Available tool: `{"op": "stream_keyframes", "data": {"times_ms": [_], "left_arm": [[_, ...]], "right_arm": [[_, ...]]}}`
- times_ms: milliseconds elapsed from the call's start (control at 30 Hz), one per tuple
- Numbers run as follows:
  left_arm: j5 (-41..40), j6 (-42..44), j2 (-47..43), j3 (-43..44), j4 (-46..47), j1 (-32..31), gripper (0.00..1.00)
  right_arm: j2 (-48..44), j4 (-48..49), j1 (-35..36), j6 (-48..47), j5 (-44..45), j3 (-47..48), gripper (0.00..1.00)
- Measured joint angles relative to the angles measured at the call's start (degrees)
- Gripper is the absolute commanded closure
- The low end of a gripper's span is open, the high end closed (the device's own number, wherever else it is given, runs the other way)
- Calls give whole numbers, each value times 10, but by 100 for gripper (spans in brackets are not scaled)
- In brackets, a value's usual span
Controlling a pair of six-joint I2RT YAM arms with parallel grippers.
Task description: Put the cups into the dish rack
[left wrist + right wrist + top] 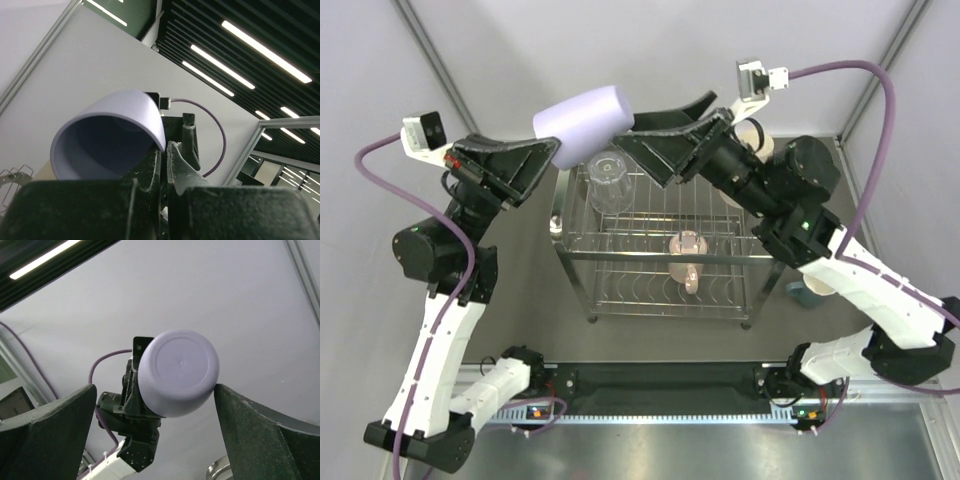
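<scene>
A lavender tumbler (585, 118) hangs on its side high above the dish rack (620, 258). My left gripper (556, 150) is shut on its rim, one finger inside the mouth (115, 125) and one outside. My right gripper (636, 132) stands open at the tumbler's flat base (178, 371), a finger to either side; the right finger (250, 425) looks very close to the base edge. On the rack's top tier a clear glass (607, 180) sits upside down, and a pink handled mug (688, 255) sits on the lower tier.
A teal mug (810, 292) stands on the table right of the rack, partly under my right arm. A beige tumbler (756, 138) shows behind the right wrist. Grey walls and frame posts close in the back.
</scene>
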Motion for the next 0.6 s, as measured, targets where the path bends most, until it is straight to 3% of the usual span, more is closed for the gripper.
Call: {"op": "stream_keyframes", "data": {"times_ms": [433, 600], "left_arm": [[-16, -24, 18, 4, 29, -1, 100], [-14, -27, 14, 4, 28, -1, 100]], "right_arm": [[83, 53, -3, 24, -14, 59, 8], [87, 60, -3, 36, -5, 59, 32]]}}
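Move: The purple cup, held by the left hand with its base towards the right hand, has its middle about 5 cm left of the right hand and 1 cm ahead, level with it; from the left hand it is some 4 cm right, 3 cm ahead and 1 cm up. On the rack some 28 cm below, the clear glass is about 14 cm ahead and 5 cm left of the right hand, the beige cup 17 cm ahead and 21 cm right. Leftwards by about 3.5 cm, with some 2 cm forward, the open right hand brings its fingers over the base end of the purple cup, slowing to a near stop. There they close partway, and come against the cup's sides near the base. The left hand stays almost in place, its shut fingers keeping hold of the rim. ##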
